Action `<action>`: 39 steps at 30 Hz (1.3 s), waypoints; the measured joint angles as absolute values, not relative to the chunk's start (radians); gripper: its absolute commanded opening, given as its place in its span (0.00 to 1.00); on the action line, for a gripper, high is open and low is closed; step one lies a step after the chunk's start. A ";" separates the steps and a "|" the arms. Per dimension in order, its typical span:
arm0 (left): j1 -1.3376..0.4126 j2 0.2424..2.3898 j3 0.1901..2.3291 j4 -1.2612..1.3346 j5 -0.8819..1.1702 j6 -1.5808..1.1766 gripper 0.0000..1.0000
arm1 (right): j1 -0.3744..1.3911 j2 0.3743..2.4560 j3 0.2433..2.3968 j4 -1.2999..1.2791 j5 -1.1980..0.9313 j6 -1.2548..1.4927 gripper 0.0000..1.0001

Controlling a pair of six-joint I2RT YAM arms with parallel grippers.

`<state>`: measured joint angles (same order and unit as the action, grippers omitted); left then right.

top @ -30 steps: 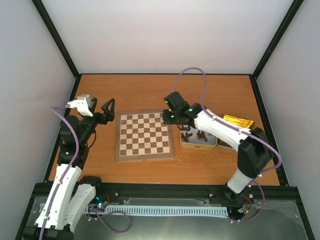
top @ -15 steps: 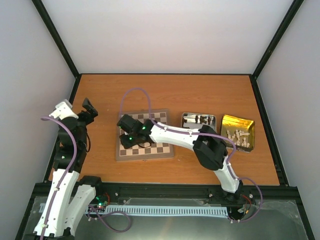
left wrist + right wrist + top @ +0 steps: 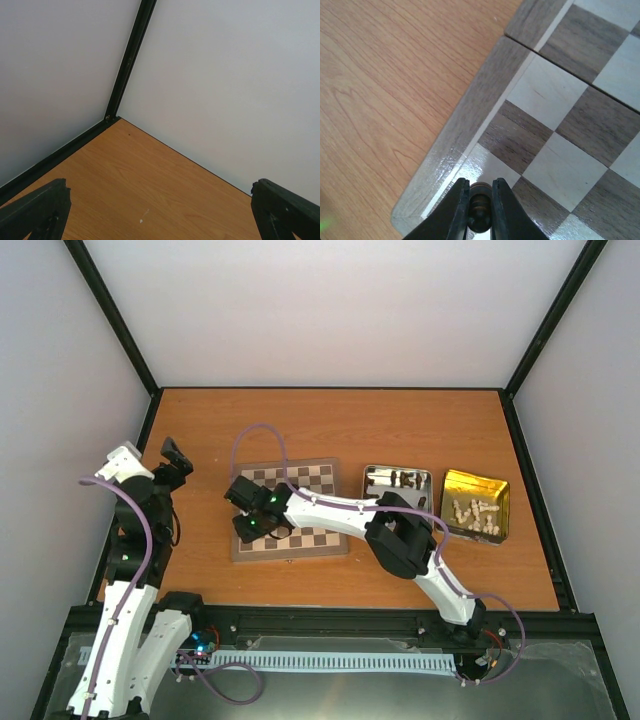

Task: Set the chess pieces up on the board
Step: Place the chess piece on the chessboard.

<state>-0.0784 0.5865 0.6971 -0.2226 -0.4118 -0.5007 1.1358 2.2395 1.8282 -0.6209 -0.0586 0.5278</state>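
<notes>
The board [image 3: 322, 478] lies in the middle of the table, and I see no piece standing on its visible squares. My right gripper [image 3: 251, 524] hangs over the board's near left corner, shut on a dark brown chess piece [image 3: 480, 204]. In the right wrist view the gripper [image 3: 480, 187] pinches that piece just above the board [image 3: 555, 155] near its corner. My left gripper [image 3: 171, 460] is open at the table's left edge, away from the board. In its wrist view the left gripper [image 3: 160, 215] faces the bare far left corner, with nothing between its fingers [image 3: 36, 210].
A silver tin [image 3: 397, 480] with dark pieces stands right of the board. Further right, a gold tin [image 3: 476, 508] holds cream pieces [image 3: 474, 512]. Black frame posts and pale walls close in the table on three sides.
My right arm swung from the silver tin across the board to its near left corner, carrying the dark piece. My left arm drew back toward the left edge.
</notes>
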 measured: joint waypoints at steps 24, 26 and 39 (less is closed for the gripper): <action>-0.078 0.586 0.697 -0.226 -0.411 -0.505 1.00 | 1.139 2.294 1.875 -0.624 -0.064 0.537 0.19; -0.078 0.585 0.697 -0.226 -0.410 -0.505 1.00 | 1.139 2.294 1.879 -0.624 -0.061 0.537 0.22; -0.078 0.584 0.697 -0.226 -0.402 -0.504 1.00 | 1.134 2.299 1.967 -0.661 -0.021 0.532 0.36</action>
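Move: The light square for the dark chess piece, in the board's leftmost column and second from its near edge, lies directly under the right hand that still holds the piece, about 3 cm down. From there the board's near-left corner is some 6 cm back and 4 cm left, and the board's middle 6 cm ahead and 9 cm right. From the idle left hand the square is roughly 5 cm back, 18 cm right and 29 cm below. The dark chess piece, gripped in the right fingertips, is lowered about 1.5 cm onto the square while the fingers begin to loosen; they part a little, ease in slightly, then open to roughly a third and come free of it. The hand then rises some 2.5 cm, drifting forward and left off the piece, its wrist hardly turning. ##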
